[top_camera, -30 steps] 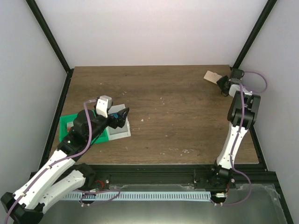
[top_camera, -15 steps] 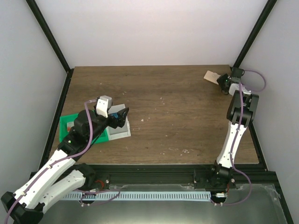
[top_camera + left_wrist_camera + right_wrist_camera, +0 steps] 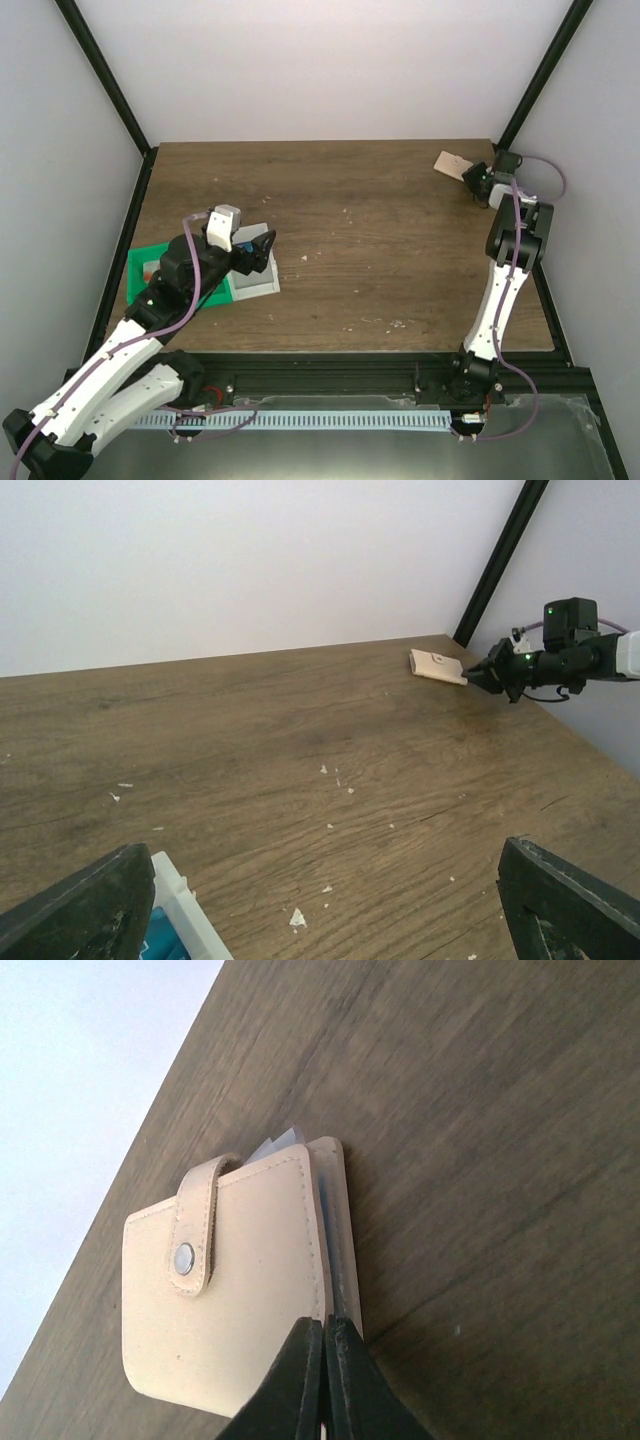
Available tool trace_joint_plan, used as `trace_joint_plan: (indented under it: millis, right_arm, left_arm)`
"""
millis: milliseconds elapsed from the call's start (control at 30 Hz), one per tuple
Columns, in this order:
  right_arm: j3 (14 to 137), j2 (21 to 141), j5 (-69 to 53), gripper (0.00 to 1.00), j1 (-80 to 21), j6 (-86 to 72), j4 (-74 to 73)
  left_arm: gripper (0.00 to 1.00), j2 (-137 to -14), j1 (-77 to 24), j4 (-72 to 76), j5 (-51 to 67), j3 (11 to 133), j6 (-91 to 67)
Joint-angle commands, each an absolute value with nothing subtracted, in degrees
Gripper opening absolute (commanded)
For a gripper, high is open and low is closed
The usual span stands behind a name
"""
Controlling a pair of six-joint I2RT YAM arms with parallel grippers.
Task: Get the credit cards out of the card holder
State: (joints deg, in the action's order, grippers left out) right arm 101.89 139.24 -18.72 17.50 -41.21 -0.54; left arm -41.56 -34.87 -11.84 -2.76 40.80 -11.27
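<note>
The tan card holder [image 3: 452, 163] lies folded shut at the table's far right corner, its snap strap fastened [image 3: 230, 1280]. The credit cards are hidden inside; only thin pale edges peek from its top. My right gripper [image 3: 472, 177] is shut, and its black fingertips [image 3: 324, 1322] meet at the slit of the holder's open side, touching its edge. I cannot tell whether anything is pinched between them. From the left wrist view the holder [image 3: 435, 665] and the right gripper [image 3: 470, 678] show far off. My left gripper [image 3: 255, 250] is open and empty [image 3: 325, 850], hovering at the left.
A translucent white box [image 3: 255, 280] sits under the left gripper with something blue [image 3: 160, 940] inside, partly over a green tray [image 3: 145, 275]. Small white crumbs dot the wooden table [image 3: 350, 215]. Black frame posts stand at the far corners, close behind the holder.
The right gripper's jaws have closed fully at the holder's edge, and the holder has shifted slightly left. The left arm has barely moved.
</note>
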Motion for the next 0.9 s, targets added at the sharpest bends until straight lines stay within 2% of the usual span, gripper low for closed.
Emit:
trace_joint_plan:
  millis: [0,400,700,867]
  right_arm:
    - [97.08,135.03,-20.70,0.00,17.67,-40.95,0.76]
    - [78.80,121.41,-26.30,0.01,15.42,-42.09,7.08]
    - [64.29,109.41,-29.90,0.01,7.91,-36.94,4.86]
    - [55.93,102.31,-29.79,0.00,2.30,-40.06,4.59]
  left_arm:
    - [0.95,-41.75,-35.01,-11.26,-3.07,40.34,-10.24]
    - [0.94,-41.98,-35.05,-10.81,-3.10,39.83,-10.28]
    - [0.92,-43.43,-34.99,-10.59,-1.06,39.41,-9.01]
    - [0.90,-44.30,-35.01,-10.35,2.68,39.54,-8.30]
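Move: My right hand already has the card holder pinched by its near right edge; its middle lies about 3 cm ahead and 5 cm to the left of the fingertips, at nearly their height. The middle of the bare table, towards which I carry it, is some 24 cm back and 46 cm to the left, with nothing standing in between. From my open left hand the card holder is roughly 39 cm ahead, 56 cm to the right and 25 cm below. Keeping my right fingers shut on the card holder's edge, I carry it left and back from the table's far right corner towards the middle, some 17 cm left and 14 cm back, rising about 4 cm. I start mostly backward, then speed up and sweep ever more to the left, turning the hand about 20 degrees counter-clockwise. My empty left hand sinks some 2 cm. ##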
